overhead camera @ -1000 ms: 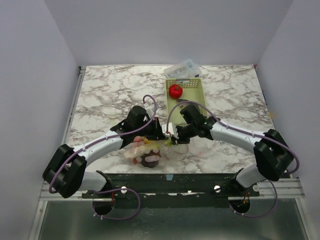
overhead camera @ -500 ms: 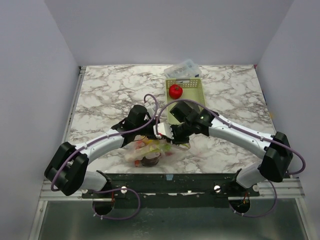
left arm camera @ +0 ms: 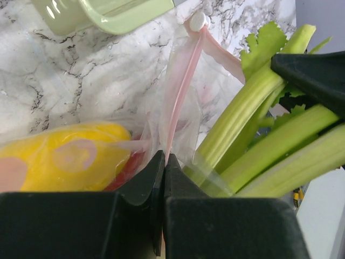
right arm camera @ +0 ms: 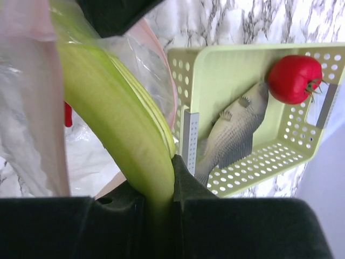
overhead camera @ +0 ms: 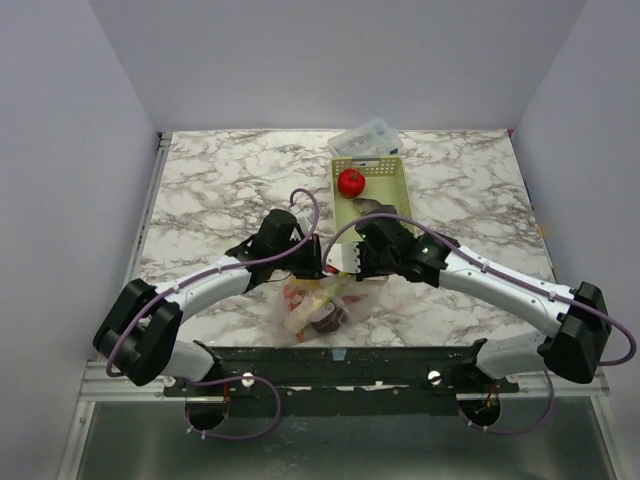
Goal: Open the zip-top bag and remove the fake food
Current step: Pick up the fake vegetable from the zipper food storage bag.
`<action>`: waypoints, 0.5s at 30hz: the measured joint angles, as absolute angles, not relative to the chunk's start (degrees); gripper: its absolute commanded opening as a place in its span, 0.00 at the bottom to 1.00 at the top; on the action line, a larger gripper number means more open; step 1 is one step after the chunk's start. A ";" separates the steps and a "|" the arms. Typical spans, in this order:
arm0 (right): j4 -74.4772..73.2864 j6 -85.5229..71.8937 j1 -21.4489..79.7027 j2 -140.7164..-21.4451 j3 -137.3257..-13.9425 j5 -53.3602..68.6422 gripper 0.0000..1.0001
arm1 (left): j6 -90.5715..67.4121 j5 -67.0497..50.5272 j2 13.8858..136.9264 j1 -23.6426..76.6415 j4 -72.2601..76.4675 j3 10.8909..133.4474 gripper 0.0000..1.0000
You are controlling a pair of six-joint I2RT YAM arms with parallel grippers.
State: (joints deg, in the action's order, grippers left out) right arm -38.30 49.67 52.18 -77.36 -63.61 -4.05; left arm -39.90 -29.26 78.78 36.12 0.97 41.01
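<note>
The clear zip-top bag [overhead camera: 312,305] hangs low near the table's front edge, between the two arms. My left gripper [left arm camera: 163,157] is shut on its pinkish zip strip [left arm camera: 180,91], whose slider sits at the far end. Inside the bag lie a yellow lemon [left arm camera: 64,156], something red and a dark beet [overhead camera: 325,320]. My right gripper [right arm camera: 156,175] is shut on the pale green celery [right arm camera: 116,108], whose stalks [left arm camera: 259,135] stick out of the bag's mouth. In the top view the two grippers [overhead camera: 322,265] [overhead camera: 343,266] are almost touching above the bag.
The pale green slotted basket [overhead camera: 389,175] stands behind the grippers, holding a red round fruit [overhead camera: 351,182] and a grey toy fish [right arm camera: 232,135]. A clear rigid box [overhead camera: 365,135] sits behind the basket at the back edge. Bare marble lies left and right.
The bag and the right gripper have shifted a little to the right. The right arm has swung its elbow outward to the right. Both grips look unchanged.
</note>
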 measured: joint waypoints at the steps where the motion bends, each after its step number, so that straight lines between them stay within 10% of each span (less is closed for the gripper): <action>1: -37.82 49.95 52.18 -76.97 -62.74 -5.26 0.00 | -39.81 -29.26 78.78 36.12 0.71 41.04 0.00; 15: -41.32 48.45 48.29 -73.28 -68.34 -2.42 0.00 | -37.04 -28.91 77.84 36.12 -4.05 43.51 0.00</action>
State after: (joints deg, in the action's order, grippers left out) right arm -41.32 48.45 48.29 -73.28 -68.34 -2.42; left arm -37.04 -28.91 77.84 36.12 -4.05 43.51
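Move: The right hand already grips the fake celery, partly drawn from the bag; the green basket's middle is about 20 cm ahead of that hand, 3 cm right and 12 cm lower. In it the fish lies some 15 cm ahead and 5 cm right of that hand, the tomato 25 cm straight ahead. The left hand pinches the bag's rim, the bag's middle 7 cm back and 7 cm below it, the basket's middle 22 cm ahead and 12 cm right. The right hand keeps its grip on the celery stalks and first eases a centimetre or two to the right and slightly forward, then pulls them up, faster and faster, rising about 5 cm in all, up and away from the bag with hardly any turn of the wrist. The left hand stays nearly where it is, its shut fingers still pinching the rim to hold the bag back as the stalks are drawn up past it. ##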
